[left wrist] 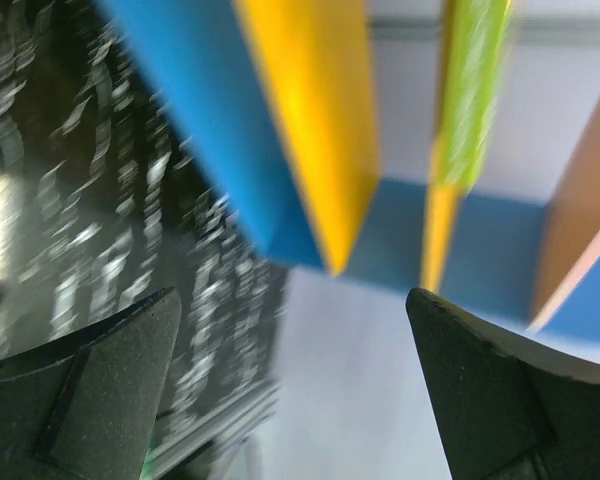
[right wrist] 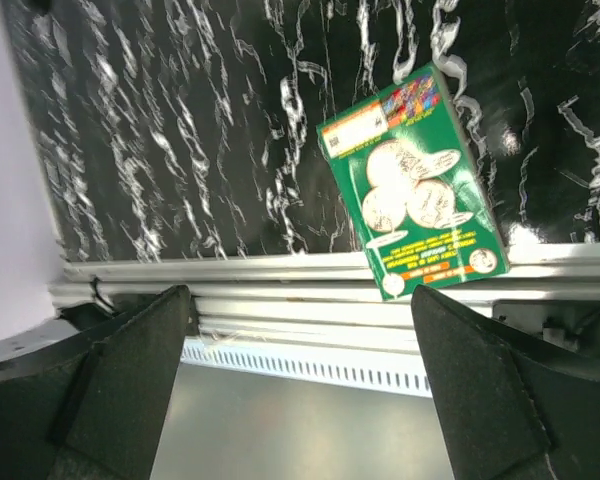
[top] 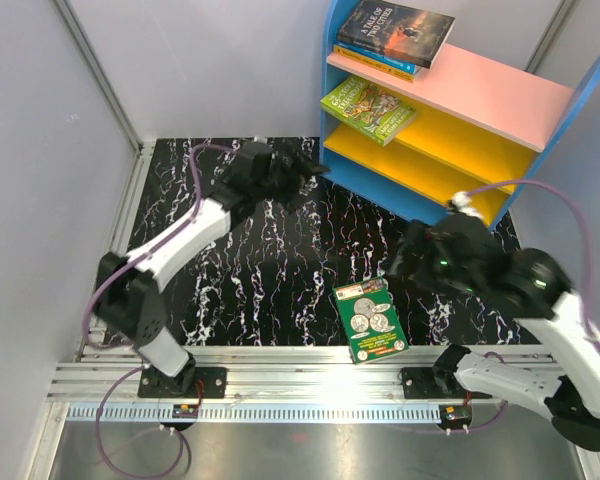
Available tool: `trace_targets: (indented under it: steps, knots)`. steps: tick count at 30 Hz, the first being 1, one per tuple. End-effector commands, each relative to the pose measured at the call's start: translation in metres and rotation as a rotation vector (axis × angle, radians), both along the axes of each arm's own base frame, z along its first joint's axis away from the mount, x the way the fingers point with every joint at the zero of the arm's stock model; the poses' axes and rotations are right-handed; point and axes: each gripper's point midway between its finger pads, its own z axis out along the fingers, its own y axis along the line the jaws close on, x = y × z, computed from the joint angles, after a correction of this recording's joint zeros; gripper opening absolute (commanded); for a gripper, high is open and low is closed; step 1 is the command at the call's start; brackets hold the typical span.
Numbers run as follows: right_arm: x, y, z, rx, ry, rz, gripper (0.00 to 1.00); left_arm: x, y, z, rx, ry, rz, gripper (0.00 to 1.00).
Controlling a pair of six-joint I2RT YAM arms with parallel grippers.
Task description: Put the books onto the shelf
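Observation:
The shelf (top: 565, 105) with blue sides, a pink top board and yellow lower boards stands at the back right. A dark book (top: 398, 30) lies on a blue book (top: 378, 63) on the pink board. On the upper yellow board rests a lime-green book (top: 368, 108). The green book with silver coins (top: 371, 318) lies flat at the table's near edge, its lower end over the rail. My left gripper (top: 305, 165) is open and empty beside the shelf's left panel (left wrist: 210, 130); its view is blurred. My right gripper (top: 398, 262) hovers open just behind the coin book (right wrist: 412, 180), holding nothing.
The black marbled table top (top: 270, 260) is fenced by grey walls on the left and back. An aluminium rail (top: 280, 375) runs along the near edge, with both arm bases bolted to it. In the left wrist view the yellow board (left wrist: 310, 110) and lime-green book (left wrist: 470, 90) lie ahead.

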Motion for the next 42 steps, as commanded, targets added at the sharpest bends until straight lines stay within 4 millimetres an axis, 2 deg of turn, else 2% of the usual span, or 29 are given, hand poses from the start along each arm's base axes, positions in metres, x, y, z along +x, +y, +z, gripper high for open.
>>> trace_targets:
  steps: [1, 2, 3, 4, 5, 6, 9, 10, 12, 13, 16, 19, 21, 23, 25, 26, 29, 31, 32, 35, 36, 37, 39, 42]
  knots:
    - [0.003, 0.033, -0.056, -0.06, 0.192, 0.136, 1.0, -0.071, 0.011, -0.032, 0.201, -0.03, -0.123, 0.99]
    - [0.018, 0.032, -0.064, -0.032, 0.204, 0.121, 1.0, -0.086, 0.015, -0.032, 0.223, -0.049, -0.152, 0.99]
    - [0.021, 0.031, -0.077, -0.008, 0.252, 0.116, 1.0, -0.112, 0.017, -0.066, 0.267, 0.019, -0.203, 0.99]
    - [0.015, 0.029, -0.102, 0.01, 0.342, 0.121, 1.0, -0.123, 0.018, -0.075, 0.275, 0.035, -0.229, 0.99]
    - [0.018, 0.024, -0.113, 0.022, 0.365, 0.108, 1.0, -0.137, 0.02, -0.08, 0.274, 0.041, -0.257, 0.99]
    - [0.027, 0.013, -0.13, 0.047, 0.392, 0.043, 1.0, -0.157, 0.018, -0.099, 0.284, 0.074, -0.306, 0.99]
    - [0.031, 0.005, -0.154, 0.075, 0.46, -0.016, 1.0, -0.189, 0.008, -0.114, 0.272, 0.096, -0.401, 0.99]
    - [0.028, 0.002, -0.172, 0.057, 0.522, -0.039, 1.0, -0.199, 0.007, -0.125, 0.285, 0.119, -0.425, 0.99]
    - [0.034, 0.005, -0.185, 0.077, 0.54, -0.056, 1.0, -0.216, -0.001, -0.139, 0.305, 0.15, -0.472, 0.99]
    - [0.03, 0.006, -0.201, 0.079, 0.588, -0.063, 1.0, -0.223, -0.003, -0.147, 0.308, 0.17, -0.486, 0.99]
    - [0.037, 0.011, -0.227, 0.103, 0.619, -0.079, 1.0, -0.236, -0.014, -0.164, 0.315, 0.204, -0.506, 0.99]
    - [0.037, 0.0, -0.249, 0.039, 0.655, -0.116, 1.0, -0.242, -0.022, -0.176, 0.302, 0.22, -0.517, 0.99]
    - [0.034, -0.01, -0.257, -0.003, 0.676, -0.141, 1.0, -0.246, -0.035, -0.174, 0.271, 0.209, -0.533, 0.99]
    - [0.032, -0.023, -0.263, -0.048, 0.676, -0.178, 1.0, -0.249, -0.044, -0.182, 0.276, 0.219, -0.547, 0.99]
    - [0.028, -0.027, -0.269, -0.051, 0.678, -0.195, 1.0, -0.252, -0.054, -0.183, 0.284, 0.214, -0.56, 0.99]
    - [0.029, -0.027, -0.272, -0.043, 0.677, -0.207, 1.0, -0.253, -0.057, -0.194, 0.298, 0.241, -0.558, 0.99]
    - [0.019, -0.021, -0.287, -0.003, 0.721, -0.207, 1.0, -0.261, -0.075, -0.203, 0.269, 0.264, -0.574, 0.99]
    - [0.027, -0.017, -0.284, 0.023, 0.683, -0.196, 0.99, -0.266, -0.081, -0.21, 0.266, 0.297, -0.575, 0.99]
    - [0.034, -0.015, -0.282, 0.041, 0.653, -0.193, 0.96, -0.27, -0.088, -0.216, 0.262, 0.296, -0.588, 0.99]
    - [0.039, -0.01, -0.282, 0.063, 0.635, -0.171, 0.71, -0.278, -0.1, -0.221, 0.25, 0.322, -0.598, 0.99]
    - [0.035, -0.007, -0.287, 0.07, 0.664, -0.155, 0.38, -0.28, -0.104, -0.226, 0.248, 0.332, -0.6, 0.99]
    - [0.034, -0.004, -0.29, 0.08, 0.673, -0.142, 0.22, -0.282, -0.106, -0.227, 0.235, 0.345, -0.594, 0.99]
    - [0.033, 0.001, -0.298, 0.098, 0.694, -0.107, 0.0, -0.286, -0.115, -0.227, 0.207, 0.335, -0.607, 0.99]
    - [0.032, 0.005, -0.304, 0.111, 0.704, -0.078, 0.0, -0.29, -0.121, -0.223, 0.157, 0.322, -0.616, 0.99]
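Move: The green book lies flat on the table some 29 cm below the right hand, about 2 cm back and 5 cm to its left. From the left hand, the same book is roughly 29 cm back, 13 cm to the right and 26 cm down. The 65-Storey book on the shelf is about 15 cm ahead of the left hand, 11 cm to its right and nearly level with it. Straight down, fast and then slowing, the right hand drops about 28 cm to the green book's right edge, fingers tipping some 40 degrees steeper, and then shuts them on a thin layer at that edge. Meanwhile the left hand sweeps back and down from the shelf, then farther right, ending over the book's left part, wrist turned clockwise, fingers still wide open. ##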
